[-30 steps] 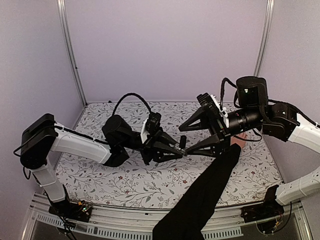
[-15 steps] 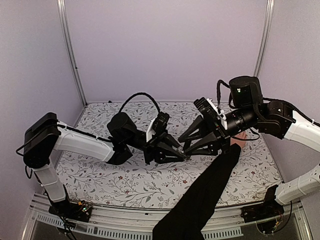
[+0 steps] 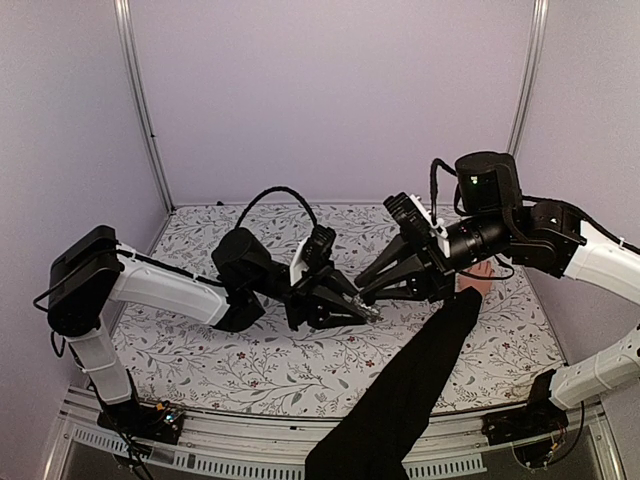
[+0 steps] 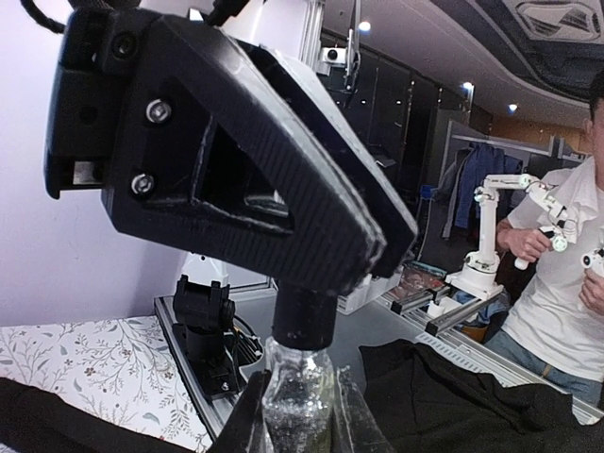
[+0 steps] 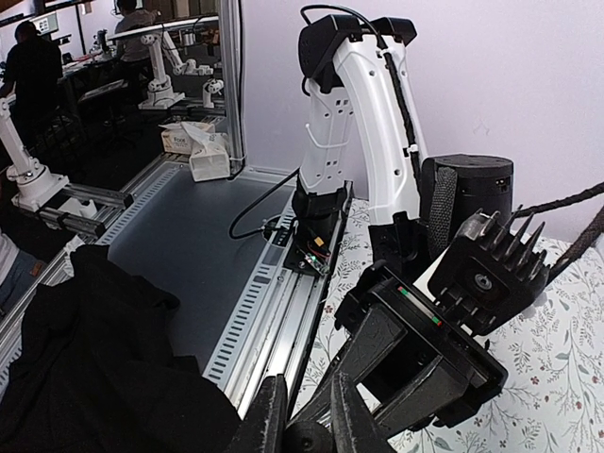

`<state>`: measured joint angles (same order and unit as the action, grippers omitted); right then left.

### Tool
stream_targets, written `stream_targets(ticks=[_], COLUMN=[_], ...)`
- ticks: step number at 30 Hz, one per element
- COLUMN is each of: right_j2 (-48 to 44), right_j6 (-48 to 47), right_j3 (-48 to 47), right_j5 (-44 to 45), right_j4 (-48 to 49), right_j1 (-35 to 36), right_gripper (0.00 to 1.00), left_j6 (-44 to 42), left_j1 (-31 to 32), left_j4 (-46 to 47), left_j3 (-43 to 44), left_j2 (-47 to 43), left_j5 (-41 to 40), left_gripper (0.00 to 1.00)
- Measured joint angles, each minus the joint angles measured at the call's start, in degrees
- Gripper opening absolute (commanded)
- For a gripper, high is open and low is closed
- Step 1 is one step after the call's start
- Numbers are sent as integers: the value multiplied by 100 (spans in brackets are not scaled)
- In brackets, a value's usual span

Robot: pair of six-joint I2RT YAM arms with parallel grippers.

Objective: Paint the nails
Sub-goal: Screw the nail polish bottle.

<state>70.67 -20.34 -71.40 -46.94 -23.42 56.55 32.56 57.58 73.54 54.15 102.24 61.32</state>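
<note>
My left gripper (image 3: pixel 362 310) is shut on a small clear bottle (image 4: pixel 297 396) of glittery polish, held above the table's middle. Its black cap (image 4: pixel 304 321) points toward my right gripper (image 3: pixel 364 291), which is shut on that cap (image 5: pixel 307 440). In the right wrist view the cap sits between the two fingertips (image 5: pixel 269 415). A bare hand (image 3: pixel 478 279) with a long black sleeve (image 3: pixel 420 380) reaches in from the near edge, mostly behind the right arm. The nails are too small to make out.
The floral tablecloth (image 3: pixel 270 365) covers the table. The left arm's base (image 5: pixel 321 203) stands on the near rail (image 5: pixel 274 321). The black sleeve (image 5: pixel 94 377) lies across that rail, under the right gripper. Purple walls close in the back and sides.
The right gripper's jaws were wide apart and have closed onto the bottle's cap. Both arms shifted slightly, and the left one stays shut on the bottle.
</note>
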Motion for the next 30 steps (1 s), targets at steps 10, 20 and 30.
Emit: stream_targets(ticks=[10, 20, 30], right_j2=[2, 46, 118], right_j6=[225, 474, 1064], right_j3=[133, 184, 201], right_j5=[37, 520, 1432], right_j4=[286, 782, 1106], right_j1=[-48, -48, -109], right_gripper=[8, 0, 0], left_j6=[-278, -870, -2208], left_j1=[11, 109, 544], left_j4=[-177, -313, -719], left_j3=[-203, -931, -1185], left_j2=[-175, -811, -1104], left_j5=[-404, -1902, -4304], left_gripper=[0, 0, 0])
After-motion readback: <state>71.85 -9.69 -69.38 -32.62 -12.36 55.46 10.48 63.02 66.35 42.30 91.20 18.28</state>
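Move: Between the left fingers sits the glass of the nail polish bottle, with its black cap about 4 cm above the left hand and level with it both ways. The right fingers are already shut on that cap, so it lies at the right hand's own point, and the bottle's glass is roughly 4 cm straight below. The person's hand rests on the table some 25 cm ahead of the right hand, 30 cm to its right and 33 cm down. Twisting against each other, the hands screw cap on bottle: the left, still gripping the glass, swings about 40 degrees counter-clockwise while the right, keeping its pinch on the cap, turns some 15 degrees clockwise. Slowly at first, then faster, both travel forward together about 6 cm, staying almost level, and neither grip opens. ##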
